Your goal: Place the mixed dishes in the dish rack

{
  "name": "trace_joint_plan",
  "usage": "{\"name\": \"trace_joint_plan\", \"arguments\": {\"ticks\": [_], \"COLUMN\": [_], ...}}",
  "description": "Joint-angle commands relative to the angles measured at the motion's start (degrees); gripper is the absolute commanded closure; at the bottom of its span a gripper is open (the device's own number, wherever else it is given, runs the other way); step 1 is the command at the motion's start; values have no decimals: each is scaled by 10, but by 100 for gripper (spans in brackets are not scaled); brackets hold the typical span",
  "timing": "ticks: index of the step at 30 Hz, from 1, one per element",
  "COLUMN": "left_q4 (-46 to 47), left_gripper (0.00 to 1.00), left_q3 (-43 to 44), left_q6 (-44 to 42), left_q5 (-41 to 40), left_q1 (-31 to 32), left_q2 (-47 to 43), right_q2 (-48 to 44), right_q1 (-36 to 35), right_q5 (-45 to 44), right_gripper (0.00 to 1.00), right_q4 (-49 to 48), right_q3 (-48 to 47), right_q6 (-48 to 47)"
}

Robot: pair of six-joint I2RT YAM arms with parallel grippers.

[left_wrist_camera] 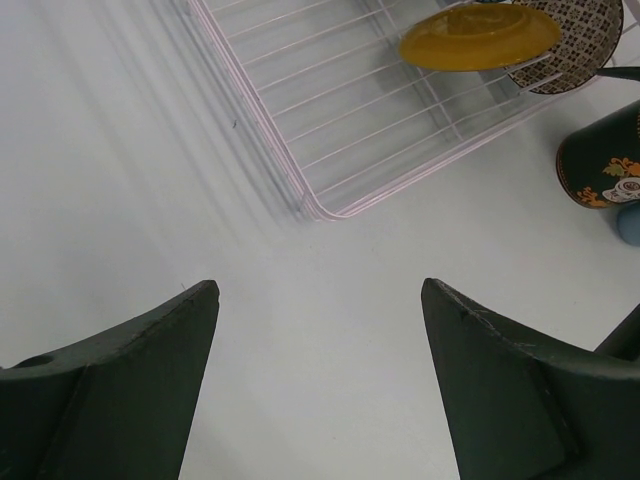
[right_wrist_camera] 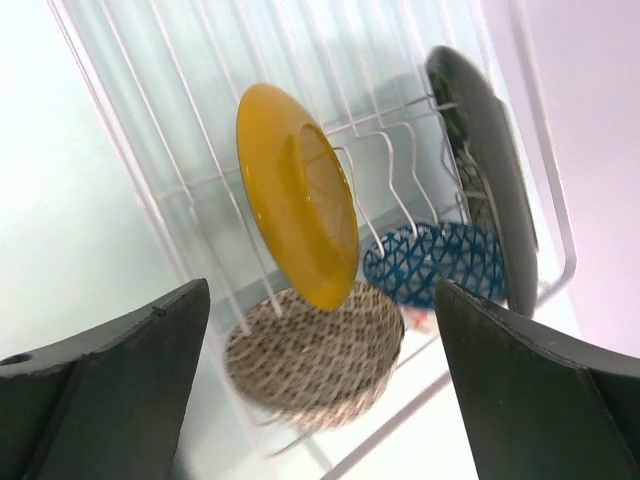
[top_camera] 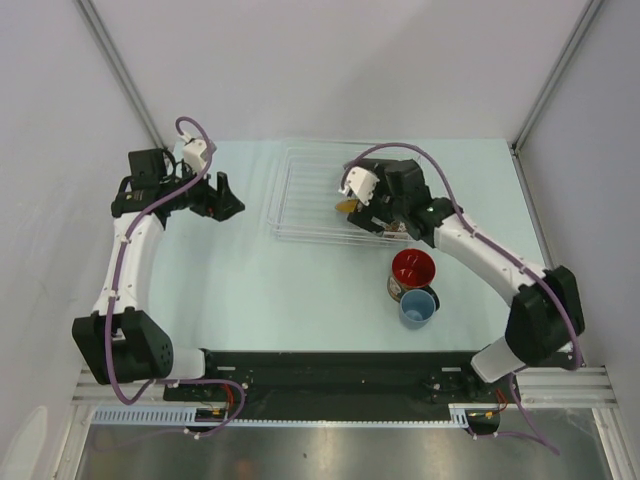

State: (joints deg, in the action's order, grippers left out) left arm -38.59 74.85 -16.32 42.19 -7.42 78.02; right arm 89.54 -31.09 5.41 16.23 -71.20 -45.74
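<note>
The clear dish rack (top_camera: 305,190) sits at the table's far middle. In the right wrist view the rack (right_wrist_camera: 180,90) holds the yellow plate (right_wrist_camera: 295,190) on edge between dividers, the small patterned bowl (right_wrist_camera: 315,350), the blue mosaic bowl (right_wrist_camera: 435,262) and the black square plate (right_wrist_camera: 490,170) on edge. My right gripper (right_wrist_camera: 322,287) is open and empty just above these dishes, at the rack's near right corner (top_camera: 368,205). The red-inside cup (top_camera: 412,267) and light blue cup (top_camera: 418,306) stand on the table in front of the rack. My left gripper (top_camera: 225,195) is open and empty left of the rack.
In the left wrist view the open left gripper (left_wrist_camera: 320,290) hangs over bare table, with the rack's near corner (left_wrist_camera: 320,205) ahead. The yellow plate (left_wrist_camera: 480,35), the red-inside cup's dark floral outside (left_wrist_camera: 600,160) and the blue cup (left_wrist_camera: 630,222) show at the right. Walls enclose the table.
</note>
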Motion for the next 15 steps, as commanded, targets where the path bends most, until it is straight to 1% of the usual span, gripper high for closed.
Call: {"name": "trace_joint_plan", "arguments": {"ticks": [1, 2, 3, 4, 5, 6, 7, 8, 9, 10, 11, 12, 13, 14, 15], "left_q4": [11, 9, 9, 8, 6, 5, 4, 1, -2, -3, -5, -6, -7, -3, 0], "left_gripper": [12, 13, 12, 12, 12, 12, 12, 12, 12, 12, 12, 12, 12, 12, 12], "left_q3": [12, 13, 15, 16, 17, 16, 16, 16, 15, 14, 15, 16, 17, 16, 14], "left_q6": [-17, -19, -21, -25, -27, -29, -33, -37, -39, -41, -41, -40, -38, -37, -35], "left_q5": [3, 0, -3, -4, -5, -6, -8, -8, -7, -8, -9, -8, -6, -9, -11], "left_q1": [0, 1, 6, 7, 8, 8, 9, 9, 10, 11, 12, 16, 18, 23, 27], "left_q2": [-5, -6, -7, -8, -8, -8, -7, -2, 0, 3, 9, 11, 12, 10, 8], "right_q2": [-99, -115, -155, -174, -200, -218, -240, -242, -243, -237, -238, -242, -257, -267, -276], "right_q1": [-12, -12, -11, 13, 36, 77, 118, 192, 211, 218, 205, 186, 155, 94, 62], "right_q5": [-44, -103, -129, -116, -63, 24, 206, 279, 324, 320, 288, 236, 119, 64, 13], "right_gripper": [0, 0, 0, 0, 0, 0, 0, 0, 0, 0, 0, 0, 0, 0, 0], "right_q4": [16, 8, 5, 13, 22, 31, 23, 14, -3, 16, 45, 107, 135, 168, 179], "right_q3": [-5, -5, -10, -14, -14, -10, 11, 24, 40, 44, 44, 44, 48, 52, 56], "right_q6": [166, 210, 270, 366, 421, 457, 548, 585, 612, 616, 603, 583, 565, 536, 533]}}
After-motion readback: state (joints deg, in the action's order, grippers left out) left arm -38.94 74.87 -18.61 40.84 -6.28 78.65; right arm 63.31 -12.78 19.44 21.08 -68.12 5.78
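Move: The right hand, empty and wide open, has the yellow plate about 2 cm ahead, 1 cm left and 9 cm below. The red mug, a likely next thing, stands some 11 cm back, 9 cm right and 14 cm down, the blue cup roughly 8 cm nearer the base than the mug. The patterned bowl lies about level ahead, 6 cm right, 11 cm below. From the left hand the mug is about 8 cm back, 35 cm right, 20 cm down. Right hand, still wide open, clears the yellow plate: up about 13 cm, rightward and back, rolling some 50 degrees. ##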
